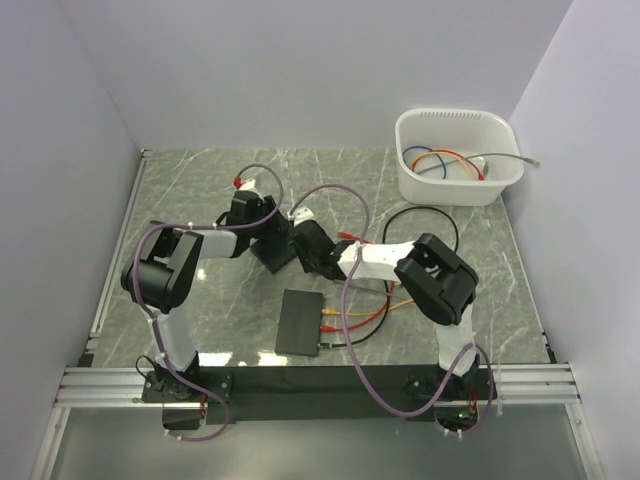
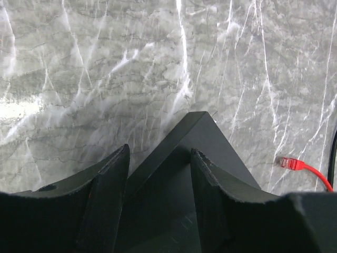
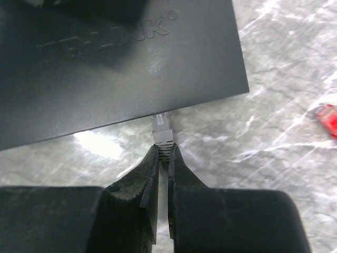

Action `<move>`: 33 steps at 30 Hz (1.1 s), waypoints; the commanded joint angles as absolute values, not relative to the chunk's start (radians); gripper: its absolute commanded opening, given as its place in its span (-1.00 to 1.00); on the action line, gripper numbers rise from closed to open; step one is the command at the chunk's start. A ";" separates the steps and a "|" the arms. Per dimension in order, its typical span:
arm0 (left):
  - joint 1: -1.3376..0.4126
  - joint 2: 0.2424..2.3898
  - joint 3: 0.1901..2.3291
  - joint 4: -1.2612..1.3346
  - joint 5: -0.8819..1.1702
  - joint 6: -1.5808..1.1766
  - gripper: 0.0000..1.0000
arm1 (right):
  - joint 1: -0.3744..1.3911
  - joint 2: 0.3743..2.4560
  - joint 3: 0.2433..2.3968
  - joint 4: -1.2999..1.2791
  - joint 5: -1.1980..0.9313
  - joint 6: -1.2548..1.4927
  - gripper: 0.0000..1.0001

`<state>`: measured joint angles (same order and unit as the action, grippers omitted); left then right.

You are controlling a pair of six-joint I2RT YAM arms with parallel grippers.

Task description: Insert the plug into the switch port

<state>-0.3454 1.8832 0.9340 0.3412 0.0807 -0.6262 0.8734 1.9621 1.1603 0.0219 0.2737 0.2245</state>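
Observation:
A small black switch (image 1: 272, 257) sits at mid-table, and its TP-LINK top face fills the upper part of the right wrist view (image 3: 121, 58). My left gripper (image 1: 262, 238) holds it by one corner, with the dark body wedged between the fingers in the left wrist view (image 2: 159, 153). My right gripper (image 3: 164, 148) is shut on the ribbed boot of a grey-white plug (image 3: 162, 129). The plug's clear tip meets the switch's near edge, and the port itself is hidden under that edge.
A second flat black box (image 1: 302, 322) lies nearer the bases with orange and red cables (image 1: 370, 310) plugged into its side. A loose red plug (image 2: 291, 164) lies right of the switch. A black cable loop (image 1: 430, 212) and a white bin (image 1: 457, 190) of cables are at back right.

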 commanded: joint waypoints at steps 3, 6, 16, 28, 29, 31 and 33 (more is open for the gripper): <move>-0.456 1.942 0.821 0.121 0.215 -0.716 0.11 | 0.799 2.022 1.218 0.008 0.337 0.175 -1.00; -0.471 1.928 0.790 0.143 0.227 -0.742 0.11 | 0.779 2.011 1.200 -0.017 0.353 0.172 -1.00; -0.566 1.902 0.726 0.210 0.206 -0.831 0.12 | 0.773 2.000 1.174 -0.087 0.390 0.195 -1.00; -0.672 1.901 0.704 0.235 0.176 -0.890 0.11 | 0.776 1.950 1.129 -0.123 0.379 0.226 -1.00; -0.681 1.899 0.704 0.235 0.170 -0.897 0.11 | 0.775 1.945 1.123 -0.121 0.377 0.229 -1.00; -0.704 1.891 0.701 0.232 0.166 -0.903 0.11 | 0.778 1.927 1.105 -0.120 0.376 0.232 -1.00; -0.725 1.887 0.698 0.230 0.150 -0.914 0.11 | 0.784 1.911 1.094 -0.120 0.376 0.235 -1.00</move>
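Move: The port that the right hand's plug already meets is roughly 2 cm ahead and 2 cm left of that hand, level with it; the switch's middle is about 4 cm ahead and 6 cm left. From the open left fingers, straddling its far-left edge, that middle lies some 6 cm back, 2 cm right and 2 cm down. From the right hand, a loose red plug is 6 cm ahead and 10 cm right, and a second switch 17 cm back, 1 cm left. Swing the switch round with both hands: bring the left gripper back and right about 9 cm in an even slant, half-open fingers kept astride the edge and pushing the switch along. Carry the right hand some 9 cm right, going forward about 3 cm at first, its shut fingers keeping the plug at the port while the wrist rolls left side down and turns slightly clockwise. ##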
